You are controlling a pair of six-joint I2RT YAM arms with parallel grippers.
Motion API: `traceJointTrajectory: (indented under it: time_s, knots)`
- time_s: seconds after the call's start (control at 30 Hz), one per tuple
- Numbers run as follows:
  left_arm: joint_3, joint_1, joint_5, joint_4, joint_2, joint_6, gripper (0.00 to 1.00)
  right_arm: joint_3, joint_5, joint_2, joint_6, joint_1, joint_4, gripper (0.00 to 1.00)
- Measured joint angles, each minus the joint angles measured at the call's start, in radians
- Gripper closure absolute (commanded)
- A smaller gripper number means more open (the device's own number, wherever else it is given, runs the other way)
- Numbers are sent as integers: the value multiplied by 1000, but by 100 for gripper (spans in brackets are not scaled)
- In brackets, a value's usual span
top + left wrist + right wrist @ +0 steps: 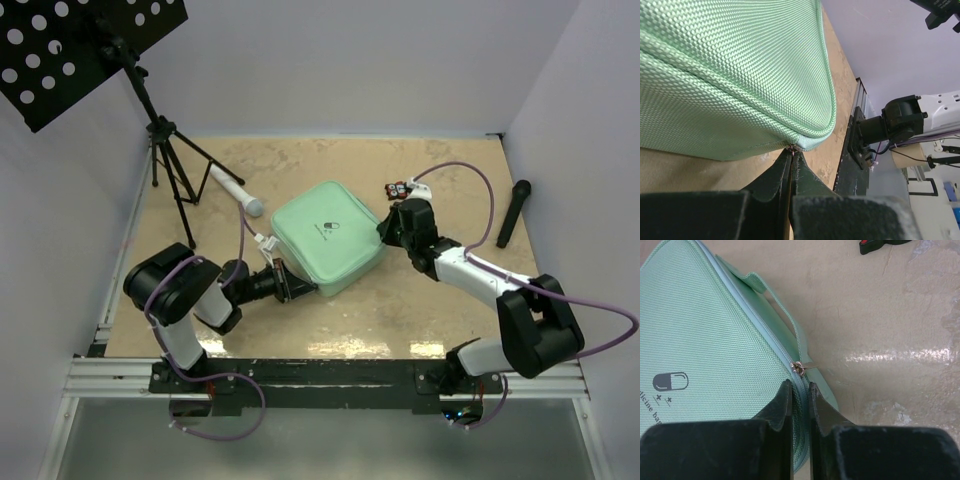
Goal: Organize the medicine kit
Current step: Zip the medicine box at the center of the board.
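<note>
The mint-green medicine kit (328,238) lies zipped in the middle of the table, pill logo up. My left gripper (297,288) is low at the kit's near-left corner. In the left wrist view its jaws (791,150) are pressed together on a tiny metal zip pull at the corner seam of the kit (740,75). My right gripper (388,232) is at the kit's right edge. In the right wrist view its jaws (800,386) stand a narrow gap apart, squeezing the zip seam of the kit (705,330). The metal zip slider (801,366) sits just beyond the fingertips.
A white-and-grey cylinder (238,190) lies left of the kit. A small black-and-red gadget (398,188) (880,245) lies behind its right corner. A black stick (513,212) rests at the far right. A tripod (170,170) carrying a perforated black board (80,45) stands at the back left.
</note>
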Motion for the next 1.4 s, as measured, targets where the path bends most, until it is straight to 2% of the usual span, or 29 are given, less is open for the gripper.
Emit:
traceJointTrajectory:
  time_s: [0.53, 1.17, 1.2, 1.3, 1.37, 1.4]
  knots:
    - [74, 71, 134, -2, 65, -58, 100, -171, -71, -75, 135, -51, 203, 100]
    - [-55, 33, -3, 9, -23, -32, 100, -178, -114, -84, 211, -46, 197, 100]
    - [-60, 31, -8, 12, -25, -32, 100, -178, -112, -91, 206, -43, 190, 90]
    - [-73, 31, -17, 14, -28, -32, 100, -176, -102, -143, 185, -34, 137, 51]
    - [-75, 29, -19, 14, -28, -32, 100, -165, -84, -190, 171, -24, 84, 41]
    - [-72, 28, -20, 14, -28, -32, 100, -152, -77, -210, 160, -21, 67, 40]
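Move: The right fingers are already shut on the medicine box's zipper seam, the zipper pull some 2 cm ahead of them. From that hand the capsule logo is level and about 10 cm left, the side strap 4 cm ahead, 2 left and slightly lower, the red-black toy 8 cm ahead, 3 right and 9 down. From the left hand, still pinching the near corner, the zipper pull is about 17 cm ahead, 13 right and 3 up. Right hand pulls back about 2 cm on the seam, rolling 15 degrees, then opens and rises 3 cm. ##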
